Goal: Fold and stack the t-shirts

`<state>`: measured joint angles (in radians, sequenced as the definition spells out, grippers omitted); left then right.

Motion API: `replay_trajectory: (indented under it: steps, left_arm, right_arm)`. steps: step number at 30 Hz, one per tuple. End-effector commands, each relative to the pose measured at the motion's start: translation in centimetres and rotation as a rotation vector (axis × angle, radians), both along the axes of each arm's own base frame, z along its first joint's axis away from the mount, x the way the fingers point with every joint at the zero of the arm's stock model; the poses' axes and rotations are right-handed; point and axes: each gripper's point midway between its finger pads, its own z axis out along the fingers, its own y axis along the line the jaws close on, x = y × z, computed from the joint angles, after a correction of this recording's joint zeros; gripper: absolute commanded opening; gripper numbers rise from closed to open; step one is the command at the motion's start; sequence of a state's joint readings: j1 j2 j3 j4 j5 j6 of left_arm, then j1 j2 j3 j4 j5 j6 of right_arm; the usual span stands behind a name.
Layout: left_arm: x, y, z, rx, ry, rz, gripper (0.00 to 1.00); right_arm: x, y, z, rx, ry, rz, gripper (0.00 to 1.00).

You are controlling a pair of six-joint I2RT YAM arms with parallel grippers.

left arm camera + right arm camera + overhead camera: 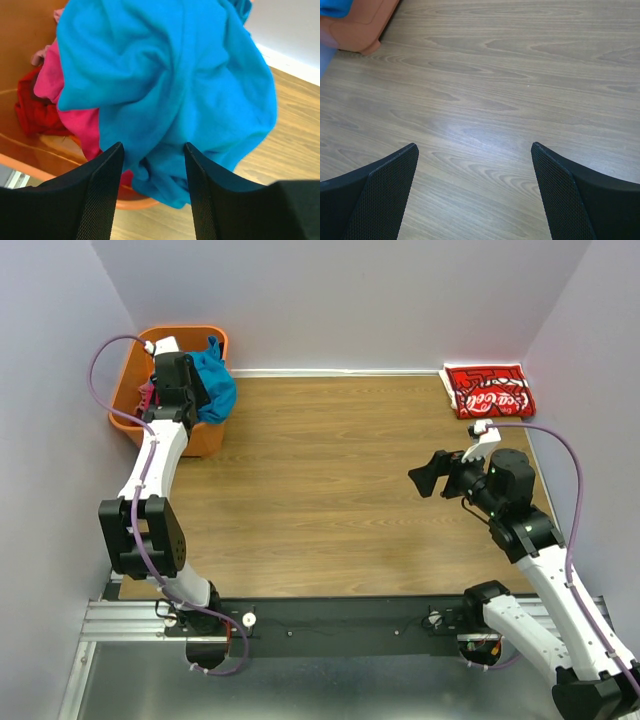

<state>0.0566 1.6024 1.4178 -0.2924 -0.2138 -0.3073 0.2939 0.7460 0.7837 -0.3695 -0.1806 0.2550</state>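
A teal-blue t-shirt (217, 383) hangs bunched over the near rim of the orange basket (203, 436). My left gripper (198, 392) is right at it. In the left wrist view the gripper (153, 146) stands open, its fingers astride a hanging fold of the teal t-shirt (170, 85). A magenta-pink t-shirt (55, 85) and some red cloth (34, 112) lie under the teal one in the basket. A red t-shirt with white Coca-Cola script (489, 391) lies folded at the far right corner. My right gripper (426, 480) hovers wide open over bare wood (475, 145).
The orange basket (30, 162) stands in the far left corner against the walls, and its corner shows in the right wrist view (360, 35). Pale walls close in the wooden table (330, 490) on three sides.
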Motion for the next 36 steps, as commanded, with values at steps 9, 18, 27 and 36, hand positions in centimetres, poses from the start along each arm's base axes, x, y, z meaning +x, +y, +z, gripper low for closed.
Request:
replay_trajectory:
  steps: [9,18,27,36]
  left_arm:
    - [2.4,3.4,2.5,0.167,-0.113,0.096,0.49]
    - [1.9,2.9,7.0,0.15,-0.156,0.074,0.0]
    - [-1.5,3.3,21.1,0.155,-0.461,0.144,0.0]
    - [-0.6,5.2,29.4,0.149,-0.631,0.212,0.0]
  right_arm:
    - [-0.3,0.2,-0.6,0.002,0.029,0.01,1.0]
    - [-0.2,0.0,-0.1,0.002,0.018,-0.005,1.0]
    - [0.2,0.1,0.3,-0.013,0.012,0.004,1.0]
    - [-0.2,0.1,0.9,-0.005,-0.009,0.013,1.0]
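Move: The blue t-shirt is bunched over the bin's right side, its middle about 2 cm ahead of the left hand, 4 cm to its right and 7 cm below. The pink t-shirt lies roughly 7 cm to that hand's left, level with it and 12 cm down; the orange bin's middle is some 3 cm to its left, neither ahead nor back, about 15 cm below. From the right hand the blue t-shirt is about 23 cm ahead, 47 cm left and 7 cm lower. The blue t-shirt's cloth is pinched between the left fingertips: the half-open hand nudges about 2 cm forward and as much left, closes fully, then rises steeply some 25 cm above the bin, the wrist tipping the fingers upward about 30 degrees as it goes. ##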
